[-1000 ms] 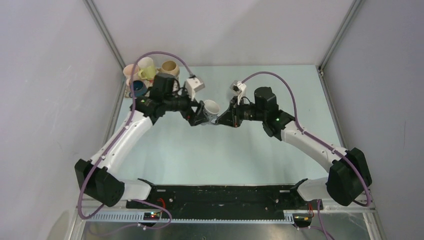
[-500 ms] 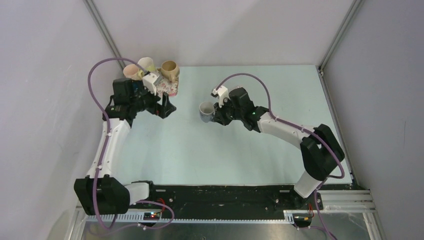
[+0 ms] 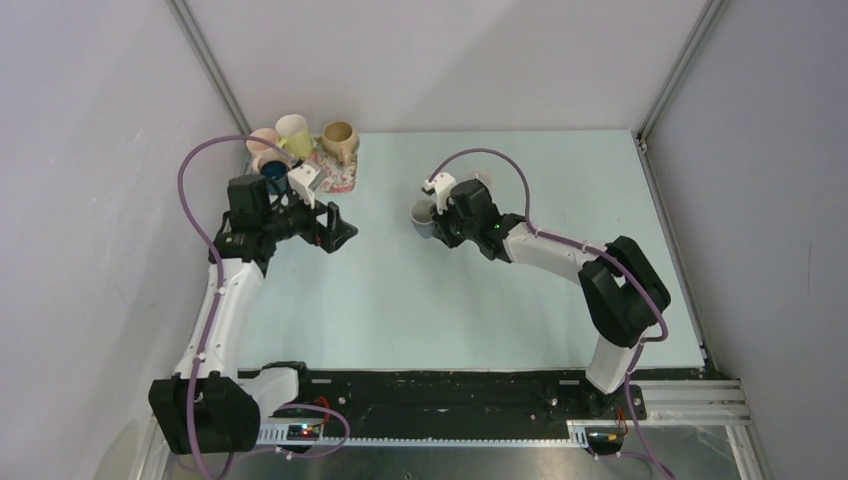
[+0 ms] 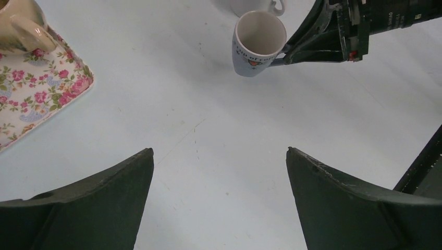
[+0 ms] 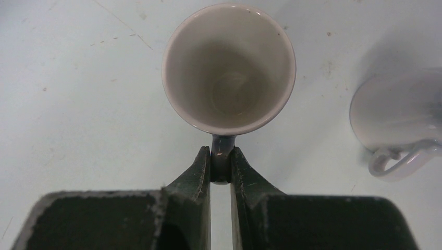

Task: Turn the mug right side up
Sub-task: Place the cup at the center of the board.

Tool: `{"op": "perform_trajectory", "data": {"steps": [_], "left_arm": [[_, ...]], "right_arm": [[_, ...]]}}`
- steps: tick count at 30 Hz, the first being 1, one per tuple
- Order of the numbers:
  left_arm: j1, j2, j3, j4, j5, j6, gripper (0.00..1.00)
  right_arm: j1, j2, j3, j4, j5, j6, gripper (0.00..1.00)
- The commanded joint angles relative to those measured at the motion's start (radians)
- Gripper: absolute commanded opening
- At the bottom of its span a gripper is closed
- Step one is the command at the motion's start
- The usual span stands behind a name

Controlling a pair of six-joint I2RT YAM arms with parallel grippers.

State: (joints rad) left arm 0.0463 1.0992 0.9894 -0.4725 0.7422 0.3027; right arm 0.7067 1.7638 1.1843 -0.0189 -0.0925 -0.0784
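Note:
The mug (image 5: 229, 67) is grey-blue outside and white inside. Its mouth faces up with a slight tilt (image 4: 258, 44), and it sits just left of the table's middle (image 3: 422, 213). My right gripper (image 5: 221, 151) is shut on its handle (image 5: 221, 161), one finger on each side. I cannot tell whether its base touches the table. My left gripper (image 4: 219, 151) is open and holds nothing. It sits well to the left of the mug (image 3: 338, 228), pointing toward it.
A white mug (image 5: 396, 120) stands on the table close beside the held one, also in the left wrist view (image 4: 258, 5). A floral tray (image 3: 340, 178) with several mugs, one of them beige (image 3: 339, 135), fills the back left corner. Walls enclose three sides.
The left gripper has let go of the mug and drawn back to the left, fully open. The right gripper keeps the handle and has carried the mug slightly back, mouth up.

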Motion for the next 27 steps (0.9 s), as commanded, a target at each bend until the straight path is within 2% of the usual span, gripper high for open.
{"op": "perform_trajectory", "data": {"steps": [1, 12, 18, 20, 21, 22, 23, 27], "left_arm": [[0.002, -0.052, -0.028, 0.079, 0.039, -0.033, 1.00], [-0.019, -0.096, -0.082, 0.106, 0.042, -0.043, 1.00], [-0.037, -0.098, -0.092, 0.115, 0.026, -0.038, 1.00], [-0.037, -0.101, -0.096, 0.117, 0.024, -0.038, 1.00], [-0.037, -0.102, -0.098, 0.119, 0.024, -0.039, 1.00], [-0.037, -0.103, -0.099, 0.121, 0.025, -0.039, 1.00], [-0.037, -0.105, -0.102, 0.123, 0.026, -0.039, 1.00], [-0.037, -0.111, -0.106, 0.128, 0.027, -0.040, 1.00]], "right_arm": [[0.011, 0.012, 0.043, 0.098, 0.062, 0.007, 0.00], [0.012, 0.085, 0.034, 0.151, 0.092, 0.040, 0.00], [0.013, 0.102, 0.055, 0.097, 0.108, 0.107, 0.00], [0.013, 0.105, 0.070, 0.061, 0.076, 0.133, 0.10], [0.015, 0.106, 0.080, 0.037, 0.056, 0.141, 0.21], [0.015, 0.105, 0.084, 0.030, 0.041, 0.153, 0.27], [0.019, 0.104, 0.095, -0.005, 0.036, 0.159, 0.36], [0.027, 0.080, 0.111, -0.061, 0.012, 0.171, 0.52]]}}
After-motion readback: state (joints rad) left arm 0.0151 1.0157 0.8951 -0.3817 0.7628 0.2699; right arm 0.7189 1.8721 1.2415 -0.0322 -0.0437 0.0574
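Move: The right hand already holds the grey mug by its handle, upright and clear of the table. The mug's middle is about 4 cm ahead and 4 cm left of the hand, at its height. Its landing spot is 5 cm ahead, 4 cm left and about 8 cm below. The upside-down white mug stands some 14 cm ahead and 10 cm right, a little lower. From the left hand the landing spot is about 12 cm ahead, 19 cm right and 20 cm down. Still pinching the handle, the right hand lowers the grey mug about 4 cm towards the table, easing forward by about a centimetre. It halts there and the fingers part to nearly half open, letting go of the handle; then it lifts barely 1 cm and drifts 1 cm left, the wrist having turned slightly clockwise and tipped down by about 5 degrees. ##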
